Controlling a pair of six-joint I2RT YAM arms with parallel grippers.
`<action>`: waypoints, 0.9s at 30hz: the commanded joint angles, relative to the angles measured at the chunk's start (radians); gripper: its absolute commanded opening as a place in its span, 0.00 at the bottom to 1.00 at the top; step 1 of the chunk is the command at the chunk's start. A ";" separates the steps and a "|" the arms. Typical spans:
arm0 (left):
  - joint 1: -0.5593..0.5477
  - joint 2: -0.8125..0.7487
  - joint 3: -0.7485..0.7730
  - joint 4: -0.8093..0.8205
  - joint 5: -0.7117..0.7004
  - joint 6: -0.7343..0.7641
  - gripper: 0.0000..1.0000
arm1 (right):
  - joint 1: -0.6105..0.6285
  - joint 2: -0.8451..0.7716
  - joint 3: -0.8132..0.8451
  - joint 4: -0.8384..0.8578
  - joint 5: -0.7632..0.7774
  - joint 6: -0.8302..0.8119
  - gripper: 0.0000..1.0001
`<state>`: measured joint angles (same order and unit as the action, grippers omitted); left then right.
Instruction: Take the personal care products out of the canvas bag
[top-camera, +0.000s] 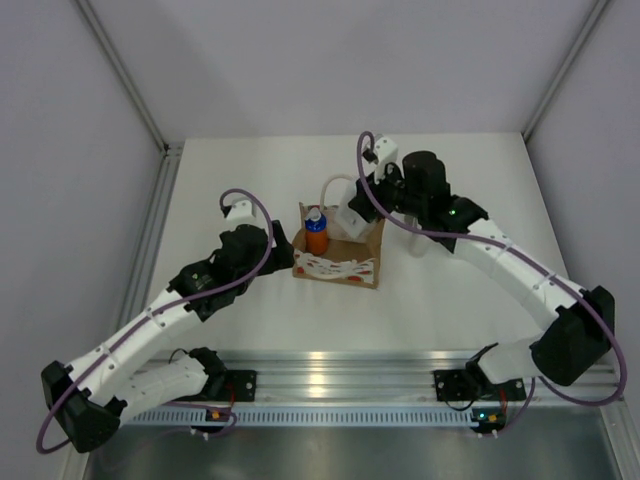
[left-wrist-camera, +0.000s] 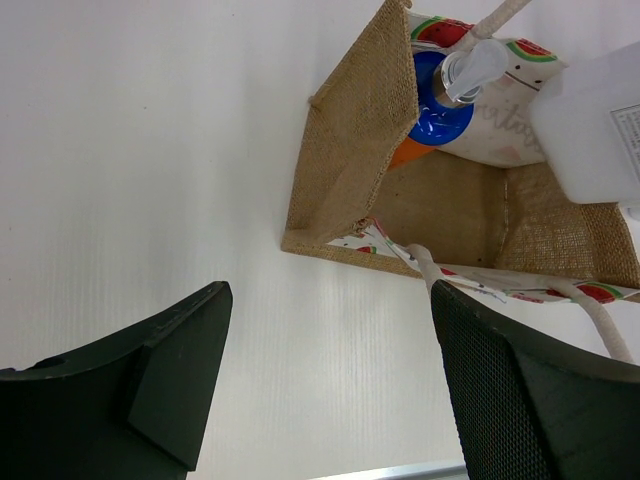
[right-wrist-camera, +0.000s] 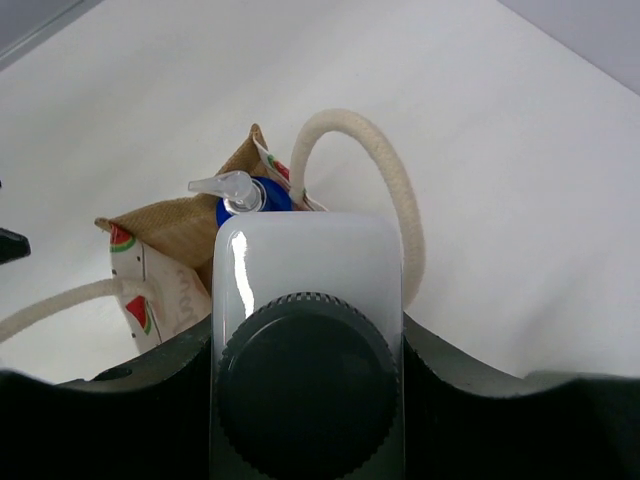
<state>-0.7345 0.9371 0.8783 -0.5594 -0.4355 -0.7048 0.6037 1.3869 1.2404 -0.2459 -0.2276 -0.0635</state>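
Note:
The canvas bag (top-camera: 335, 267) stands open at mid-table, its woven side (left-wrist-camera: 350, 150) facing my left wrist camera. An orange bottle with a blue top (top-camera: 316, 233) stands in the bag's left end, and its blue collar and clear pump (left-wrist-camera: 440, 110) show from above. My right gripper (top-camera: 362, 205) is shut on a white bottle with a dark grey cap (right-wrist-camera: 305, 260) and holds it over the bag's right half. That bottle (left-wrist-camera: 590, 120) hangs above the bag's inside. My left gripper (left-wrist-camera: 330, 390) stands open over bare table, left of the bag (right-wrist-camera: 170, 225), with nothing between its fingers.
A cream rope handle (right-wrist-camera: 390, 190) loops up behind the held bottle, and another handle (left-wrist-camera: 430, 270) lies by my left gripper's right finger (left-wrist-camera: 530, 400). An aluminium rail (top-camera: 330, 365) runs along the near table edge. Grey walls close in the sides and back.

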 joint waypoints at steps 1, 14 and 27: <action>0.001 -0.030 -0.002 0.000 -0.016 -0.005 0.85 | -0.004 -0.112 0.114 0.073 0.040 0.094 0.00; 0.001 -0.032 -0.007 0.000 -0.006 -0.012 0.85 | -0.109 -0.268 0.120 -0.021 -0.019 0.211 0.00; 0.001 -0.032 -0.005 0.001 0.004 -0.018 0.84 | -0.216 -0.506 -0.050 -0.157 0.062 0.189 0.00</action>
<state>-0.7345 0.9184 0.8742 -0.5621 -0.4343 -0.7090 0.4004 0.9527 1.1915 -0.4713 -0.1982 0.1188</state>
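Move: The right hand holds the white bottle by its cap end above the bag. The pale bottle already set out stands about 16 cm to its right, 3 cm back and 19 cm lower. The pump bottle is roughly 14 cm right and 6 cm ahead, and the bag's middle some 5 cm left and 2 cm back, both well below. From the left hand the pale bottle lies about 33 cm right, 5 cm ahead and 13 cm down. Keeping its grip, the right hand carries the white bottle about 12 cm right, rising and drawing back, away from the bag. ##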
